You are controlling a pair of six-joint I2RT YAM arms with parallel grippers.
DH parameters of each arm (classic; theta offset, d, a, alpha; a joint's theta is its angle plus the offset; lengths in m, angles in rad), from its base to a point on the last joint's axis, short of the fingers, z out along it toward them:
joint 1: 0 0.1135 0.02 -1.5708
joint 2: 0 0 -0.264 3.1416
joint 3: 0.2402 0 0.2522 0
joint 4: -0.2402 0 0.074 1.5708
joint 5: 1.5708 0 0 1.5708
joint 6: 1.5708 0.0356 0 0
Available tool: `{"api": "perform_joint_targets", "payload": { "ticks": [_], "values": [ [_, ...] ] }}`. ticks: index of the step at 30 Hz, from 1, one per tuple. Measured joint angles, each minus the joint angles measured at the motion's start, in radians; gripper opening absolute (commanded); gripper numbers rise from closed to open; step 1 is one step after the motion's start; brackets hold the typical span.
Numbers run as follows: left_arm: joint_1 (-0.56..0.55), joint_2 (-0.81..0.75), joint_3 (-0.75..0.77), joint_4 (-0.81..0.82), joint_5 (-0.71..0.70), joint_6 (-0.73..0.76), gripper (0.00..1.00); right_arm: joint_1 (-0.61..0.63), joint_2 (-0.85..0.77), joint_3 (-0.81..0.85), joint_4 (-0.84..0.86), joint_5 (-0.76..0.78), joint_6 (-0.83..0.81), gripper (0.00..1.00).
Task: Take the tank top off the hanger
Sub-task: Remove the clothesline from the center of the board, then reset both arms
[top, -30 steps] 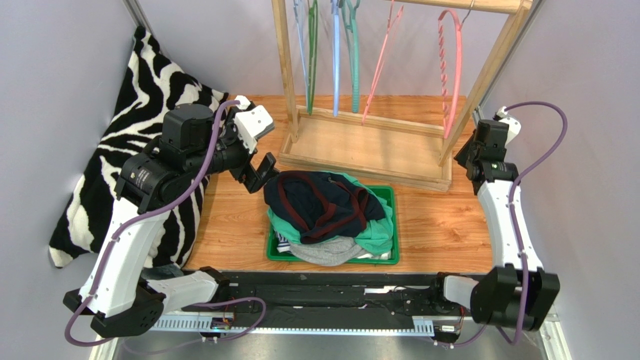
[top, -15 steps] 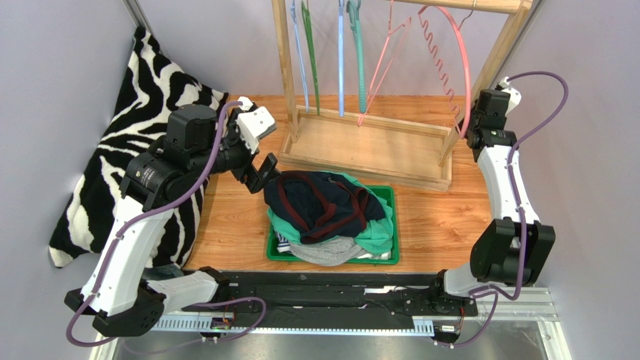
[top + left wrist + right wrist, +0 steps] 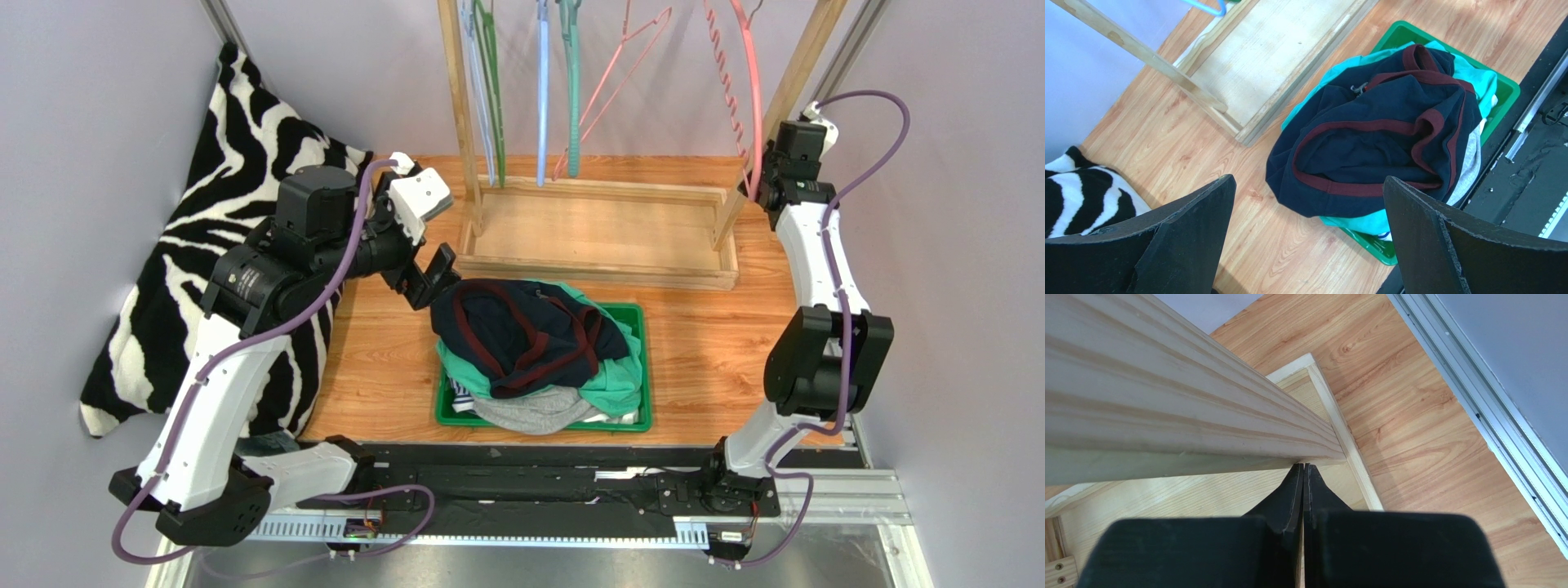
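The navy tank top (image 3: 534,328) with maroon trim lies crumpled on top of a clothes pile in the green tray (image 3: 631,316); it is also in the left wrist view (image 3: 1376,141). No hanger is in it. Several bare hangers (image 3: 740,86) hang from the wooden rack (image 3: 601,233). My left gripper (image 3: 432,272) hovers wide open over the pile's left edge, with nothing between its fingers (image 3: 1308,179). My right gripper (image 3: 1303,467) is shut and empty, its tips against the rack's right post (image 3: 1168,404).
A zebra-print cloth (image 3: 245,159) is heaped along the left wall behind the left arm. Teal and grey garments (image 3: 540,410) lie under the tank top. A metal rail (image 3: 1499,429) runs along the table's right edge.
The right arm has reached back to the rack's right post and its jaws have closed. The rack has shifted backward and its hangers have swung. The left arm has barely moved.
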State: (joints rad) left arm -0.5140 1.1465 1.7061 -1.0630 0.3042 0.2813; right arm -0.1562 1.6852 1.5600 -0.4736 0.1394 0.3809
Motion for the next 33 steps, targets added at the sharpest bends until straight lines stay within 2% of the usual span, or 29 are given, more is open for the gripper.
{"api": "perform_joint_targets", "payload": {
  "ticks": [5,6,8,9,11,13,17,22,26,33],
  "values": [
    [0.005,0.016,0.000,0.006,0.003,-0.009,0.99,-0.003,0.036,0.035,0.007,-0.029,-0.005,0.00],
    [0.007,0.017,0.000,0.006,0.003,-0.010,0.99,-0.004,0.042,0.040,0.008,-0.037,-0.005,0.11],
    [0.010,0.018,-0.004,0.008,0.004,-0.013,0.99,-0.005,0.054,0.060,0.005,-0.058,-0.001,0.41],
    [0.012,0.019,-0.004,0.008,0.004,-0.014,0.99,-0.004,0.055,0.065,0.000,-0.067,-0.005,0.70],
    [0.016,0.021,-0.005,0.008,0.004,-0.016,0.99,0.006,0.040,0.055,0.008,-0.081,-0.001,1.00],
    [0.021,0.021,-0.006,0.009,0.004,-0.019,0.99,0.034,-0.016,0.011,0.021,-0.090,-0.004,1.00],
    [0.026,0.021,-0.006,0.008,0.005,-0.029,0.99,0.146,-0.250,-0.114,0.011,-0.120,-0.018,1.00],
    [0.026,0.019,-0.008,0.008,0.012,-0.035,0.99,0.296,-0.499,-0.124,-0.010,-0.146,-0.048,1.00],
    [0.026,-0.002,-0.029,0.009,0.012,-0.038,0.99,0.359,-0.599,-0.137,-0.063,-0.148,-0.051,1.00],
    [0.026,-0.092,-0.124,0.012,-0.011,-0.037,0.99,0.444,-0.667,-0.225,-0.175,-0.156,-0.081,1.00]
  ]
}}
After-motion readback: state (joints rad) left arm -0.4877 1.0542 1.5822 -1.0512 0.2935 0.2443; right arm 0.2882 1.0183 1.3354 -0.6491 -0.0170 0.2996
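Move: The clothesline's right post stands right at the right hand's closed fingertips, some 3 cm ahead and 2 cm to the left, level with them; from the left hand it lies about 55 cm right, 28 cm ahead and 15 cm lower. From the right hand, the clothesline's board is centred about 27 cm left, 4 cm ahead and 20 cm below, and the green tray of tank tops about 38 cm left, 24 cm back and 18 cm below. The clothesline's right post, already against the shut right fingertips, gets a last forward push of 1 to 2 cm. The right fingers then open wide and the hand pulls clear, swinging back and left nearly 20 cm each while rising about 16 cm, then sinking some 4 cm and turning counter-clockwise about 35 degrees. The open left hand eases slightly back and down. ##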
